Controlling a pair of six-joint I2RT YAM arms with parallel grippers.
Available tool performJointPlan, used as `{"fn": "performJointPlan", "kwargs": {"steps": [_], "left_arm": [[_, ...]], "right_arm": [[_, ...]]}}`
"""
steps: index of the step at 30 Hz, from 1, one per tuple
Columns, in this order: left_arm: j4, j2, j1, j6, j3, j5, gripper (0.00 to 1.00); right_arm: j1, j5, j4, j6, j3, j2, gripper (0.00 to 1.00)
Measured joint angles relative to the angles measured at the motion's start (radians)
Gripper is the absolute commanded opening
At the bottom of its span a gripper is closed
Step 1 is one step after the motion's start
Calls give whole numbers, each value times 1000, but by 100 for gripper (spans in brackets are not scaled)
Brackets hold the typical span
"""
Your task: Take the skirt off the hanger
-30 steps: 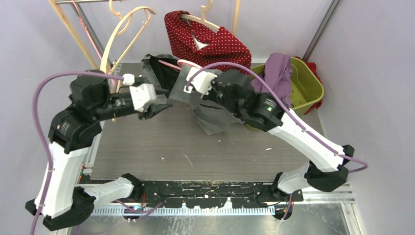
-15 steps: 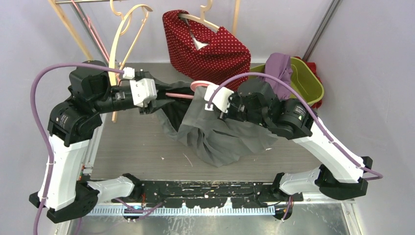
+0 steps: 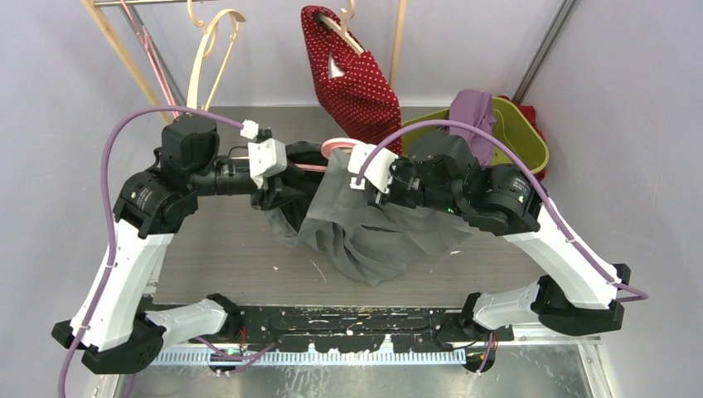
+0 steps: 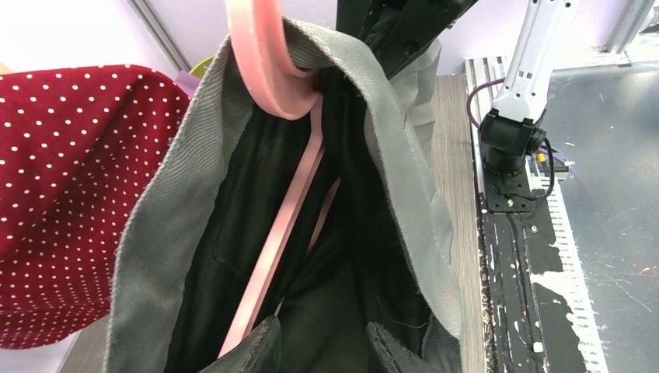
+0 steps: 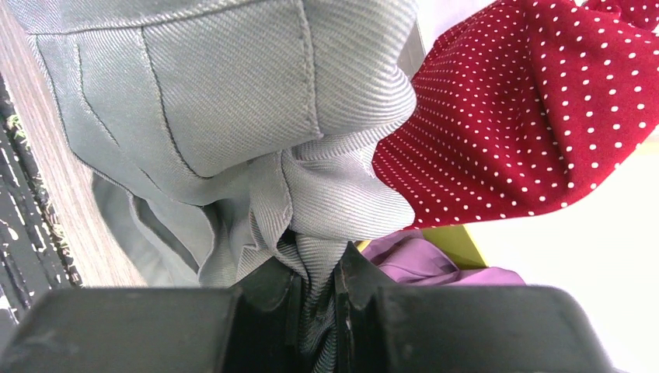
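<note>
The grey skirt (image 3: 373,240) with black lining drapes between both arms, its lower part bunched on the table. The pink hanger (image 3: 336,144) is still inside the waistband; its hook (image 4: 268,54) sticks out over the grey band (image 4: 155,225). My left gripper (image 3: 280,184) reaches into the skirt's opening. Its fingers (image 4: 320,332) stand part-way apart, with the hanger's pink arms running down to the left finger and dark lining covering the contact. My right gripper (image 3: 348,184) is shut on a twisted fold of the skirt (image 5: 233,93), pinched between the jaws (image 5: 317,280).
A red polka-dot garment (image 3: 352,79) hangs on a wooden hanger just behind the skirt. A green basket (image 3: 524,141) holding purple cloth (image 3: 468,112) stands at the back right. Bare wooden hangers (image 3: 207,58) hang at the back left. The grey table (image 3: 224,265) lies below.
Both grippers have come down and to the right with the skirt, which now spreads lower onto the table. The red garment has swung partly round. The left arm has shifted right.
</note>
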Motion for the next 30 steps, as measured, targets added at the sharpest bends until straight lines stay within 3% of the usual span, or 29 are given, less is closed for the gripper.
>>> {"fn": "performJointPlan", "kwargs": {"steps": [11,20,30], "left_arm": [[35,14,0,-6,27,-2,50],[79,51,0,-22,7,-2,75],[114,63,0,-53,-72,21,73]], "right_arm": [[21,-4,-24,6,14,21,1],[46,4,-52,6,35,26,1],[50,24,-71,5,61,33,1]]}}
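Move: The left hand, half open at the mouth of the grey skirt's waistband, goes for the pink hanger's thin bar, about 3 cm ahead, 3 cm to the right and 2 cm lower. The grey skirt's bulk hangs about 9 cm right, 4 cm back and 15 cm below. The red dotted skirt hangs some 18 cm ahead, 8 cm right, about level. From the right hand, pinching the grey skirt, the bar lies roughly 9 cm left and 4 cm ahead. No grip begins: the left hand works deeper into the grey waistband and brings its fingers around the pink hanger's thin bar, going about 2.5 cm forward and 2 cm right, rising slightly first, then sinking to end some 2 cm lower. On the way its fingers spread from under half to three-quarters open. The right hand keeps its pinch on the grey skirt, easing about 1 cm back. ##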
